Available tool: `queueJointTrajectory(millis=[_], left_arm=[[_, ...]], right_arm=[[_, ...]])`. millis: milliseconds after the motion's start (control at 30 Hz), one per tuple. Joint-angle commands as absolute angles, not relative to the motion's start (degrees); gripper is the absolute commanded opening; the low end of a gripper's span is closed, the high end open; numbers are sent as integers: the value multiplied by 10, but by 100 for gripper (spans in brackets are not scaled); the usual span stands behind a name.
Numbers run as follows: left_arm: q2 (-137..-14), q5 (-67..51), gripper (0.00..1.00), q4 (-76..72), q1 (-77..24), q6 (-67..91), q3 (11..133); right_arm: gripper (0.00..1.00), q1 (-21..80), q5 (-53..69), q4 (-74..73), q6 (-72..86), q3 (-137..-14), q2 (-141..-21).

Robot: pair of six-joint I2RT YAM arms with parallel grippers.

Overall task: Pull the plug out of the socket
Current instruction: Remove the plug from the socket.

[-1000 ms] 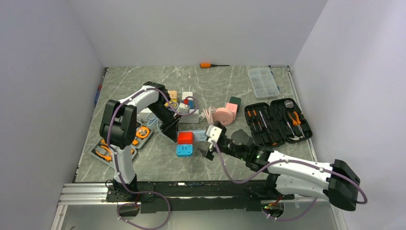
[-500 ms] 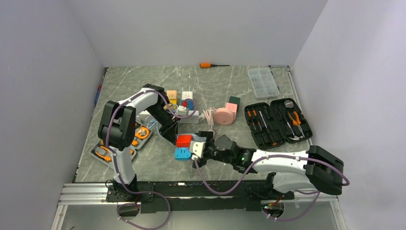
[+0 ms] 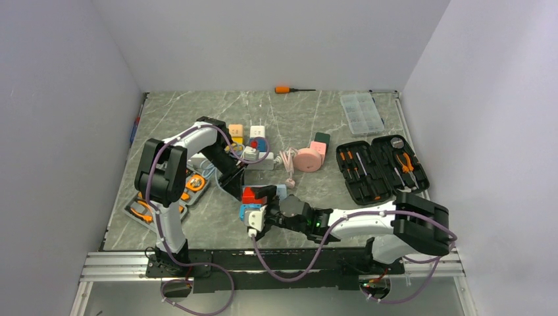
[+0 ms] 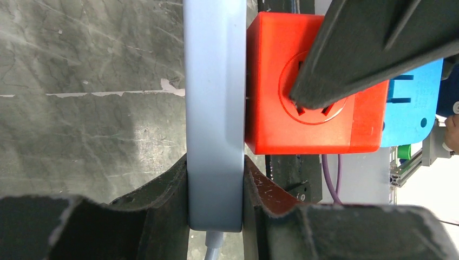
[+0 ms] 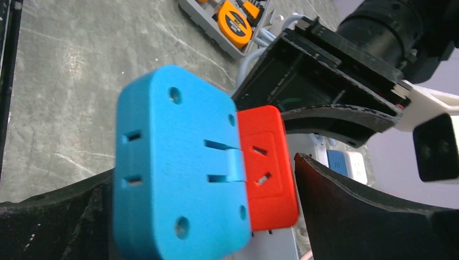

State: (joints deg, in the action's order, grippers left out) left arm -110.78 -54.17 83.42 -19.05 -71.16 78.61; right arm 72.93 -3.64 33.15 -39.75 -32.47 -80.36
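Note:
My left gripper [image 4: 215, 201] [image 3: 238, 179] is shut on the end of the socket, a short light-blue power strip [image 4: 214, 108] [image 3: 280, 190], by its cord. A red plug [image 4: 308, 114] [image 5: 265, 168] [image 3: 253, 194] sits on that strip, and a blue plug [image 5: 178, 162] [image 4: 408, 103] [image 3: 249, 209] is stacked on the red one. My right gripper [image 5: 211, 216] [image 3: 254, 217] is open, its fingers [image 5: 368, 211] straddling both plugs without closing. Another strip [image 3: 262, 162], a long white one carrying several small adapters, lies behind on the table, with neither gripper on it.
A grey tray of tools [image 3: 148, 204] lies left of my left arm. A pink round reel [image 3: 304, 159], an open black tool case [image 3: 380, 166], a clear parts box [image 3: 361, 112] and an orange screwdriver [image 3: 284, 89] lie further back and right.
My right arm has swung left and low across the table, bringing its open gripper around the blue and red plugs. The left arm has held still on the light-blue strip.

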Motion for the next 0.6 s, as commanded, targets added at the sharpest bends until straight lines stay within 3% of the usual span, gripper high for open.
queueJointTrajectory(millis=[0, 67, 133, 267, 333, 367, 567], left_arm=[[-1085, -603, 0, 904, -195, -708, 790], [-1086, -601, 0, 904, -196, -708, 790], [-1088, -599, 0, 904, -195, -706, 791], [-1098, -597, 0, 904, -195, -700, 797], [-1104, -596, 0, 903, -195, -698, 804], [-1108, -595, 0, 903, -195, -693, 810], [-1136, -583, 0, 898, -195, -655, 839]], right_arm=[[94, 745, -62, 387, -447, -347, -827], [84, 747, -72, 387, -460, -350, -834], [69, 748, -82, 391, -467, -350, -834], [33, 750, -91, 389, -465, -354, -825], [7, 753, -90, 365, -462, -363, -824], [0, 754, -92, 355, -461, -369, -826], [0, 780, -114, 375, -468, -360, -830]])
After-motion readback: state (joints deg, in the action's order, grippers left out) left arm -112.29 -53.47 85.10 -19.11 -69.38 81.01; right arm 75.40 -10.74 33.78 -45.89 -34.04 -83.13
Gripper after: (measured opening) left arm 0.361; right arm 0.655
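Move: The red plug stands on the socket strip with the blue plug on its back side, both already between my open right fingers. The red one is about 3 cm ahead, 1 cm left and 1 cm below my right hand; the blue one is 1 cm back and 2 cm left. The strip's middle lies some 4 cm ahead, 2 cm right and 5 cm down. From my left hand, the red plug is roughly 5 cm right, 1 cm back and 3 cm above. I close my wide-open right fingers by about a third of their range and pinch the red and blue plugs together front to back, forward finger on the red plug, rear finger on the blue. The right hand eases barely 1 cm forward and rolls some 5–10 degrees, its forward side rising. My left hand keeps its grip on the socket strip, nearly still. ##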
